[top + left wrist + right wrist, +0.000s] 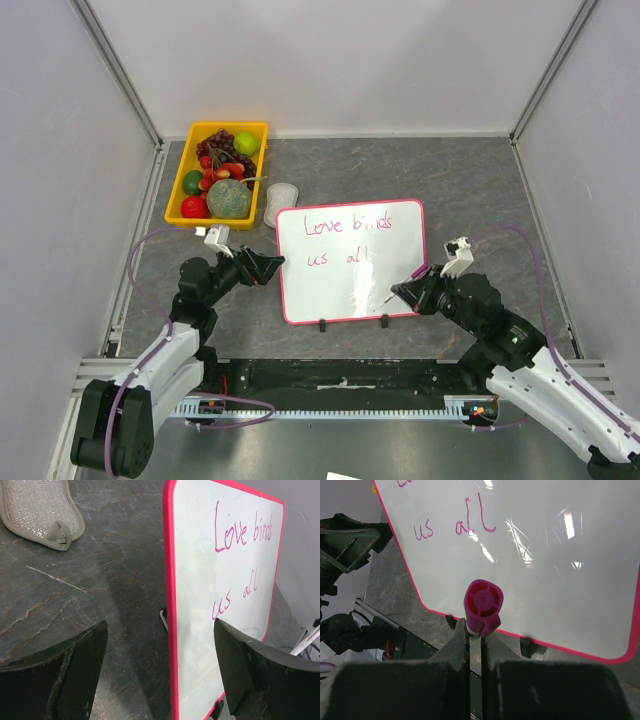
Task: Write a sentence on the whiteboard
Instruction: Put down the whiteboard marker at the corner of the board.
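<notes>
The whiteboard (340,285) with its pink-red frame stands on the dark table between the arms, its two black feet on the near edge. The sentence (345,225) reads "Love binds us all" in pink cursive on two lines, also legible in the left wrist view (240,535). My left gripper (272,266) is open at the board's left edge, and the frame (171,605) shows between its fingers (80,665). My right gripper (398,292) hovers at the board's near right corner, shut on a marker (483,605) whose pink end faces the camera.
A yellow bin (180,190) of fruit stands at the back left. A grey eraser pad (281,203) lies just behind the board's far left corner. Light walls close in the table on three sides.
</notes>
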`<state>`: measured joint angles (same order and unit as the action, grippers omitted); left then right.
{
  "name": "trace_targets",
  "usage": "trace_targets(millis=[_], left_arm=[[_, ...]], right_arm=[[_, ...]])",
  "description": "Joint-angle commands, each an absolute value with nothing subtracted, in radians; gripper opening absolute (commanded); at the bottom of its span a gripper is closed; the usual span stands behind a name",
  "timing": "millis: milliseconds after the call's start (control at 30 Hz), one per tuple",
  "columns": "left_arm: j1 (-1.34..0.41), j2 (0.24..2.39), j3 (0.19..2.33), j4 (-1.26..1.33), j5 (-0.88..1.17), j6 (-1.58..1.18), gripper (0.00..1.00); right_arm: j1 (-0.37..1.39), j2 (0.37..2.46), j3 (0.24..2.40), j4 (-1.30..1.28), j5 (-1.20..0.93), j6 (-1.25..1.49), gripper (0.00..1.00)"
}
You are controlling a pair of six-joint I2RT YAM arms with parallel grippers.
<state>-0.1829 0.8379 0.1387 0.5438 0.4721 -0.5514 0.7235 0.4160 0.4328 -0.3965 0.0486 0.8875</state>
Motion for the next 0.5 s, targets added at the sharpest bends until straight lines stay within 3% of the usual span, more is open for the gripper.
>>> trace_targets(millis=[0, 467], left_arm=[[-0.183, 0.824, 0.129, 0.537, 0.428, -0.506, 0.91], [-0.184, 0.818, 0.126, 0.538, 0.433, -0.503, 0.92]], right_arm=[[0.721, 0.355, 0.402, -0.511, 0.003, 1.015, 0.0], [0.722, 0.215, 0.361, -0.762, -0.069, 1.123, 0.0]])
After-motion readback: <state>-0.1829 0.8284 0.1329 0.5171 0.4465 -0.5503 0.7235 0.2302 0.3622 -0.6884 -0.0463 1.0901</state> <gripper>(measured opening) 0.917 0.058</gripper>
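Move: The board's near right corner, where the marker is to be put down, lies about 6 cm back and 6 cm right of the right hand, some 9 cm below it. The right clip on the board's near edge is roughly 8 cm back and 2 cm left. The word "all" is about 7 cm ahead and 8 cm left. From the left hand, that corner lies some 32 cm to the right and 11 cm back, lower down. The marker, still pinched in the shut right fingers with its writing tip pointing back-left, is carried back about 5 cm and down as far, drifting slightly right towards the board's near right corner. The wrist tips the fingers some 15 degrees further downward on the way, and the hold on the marker doesn't change. ##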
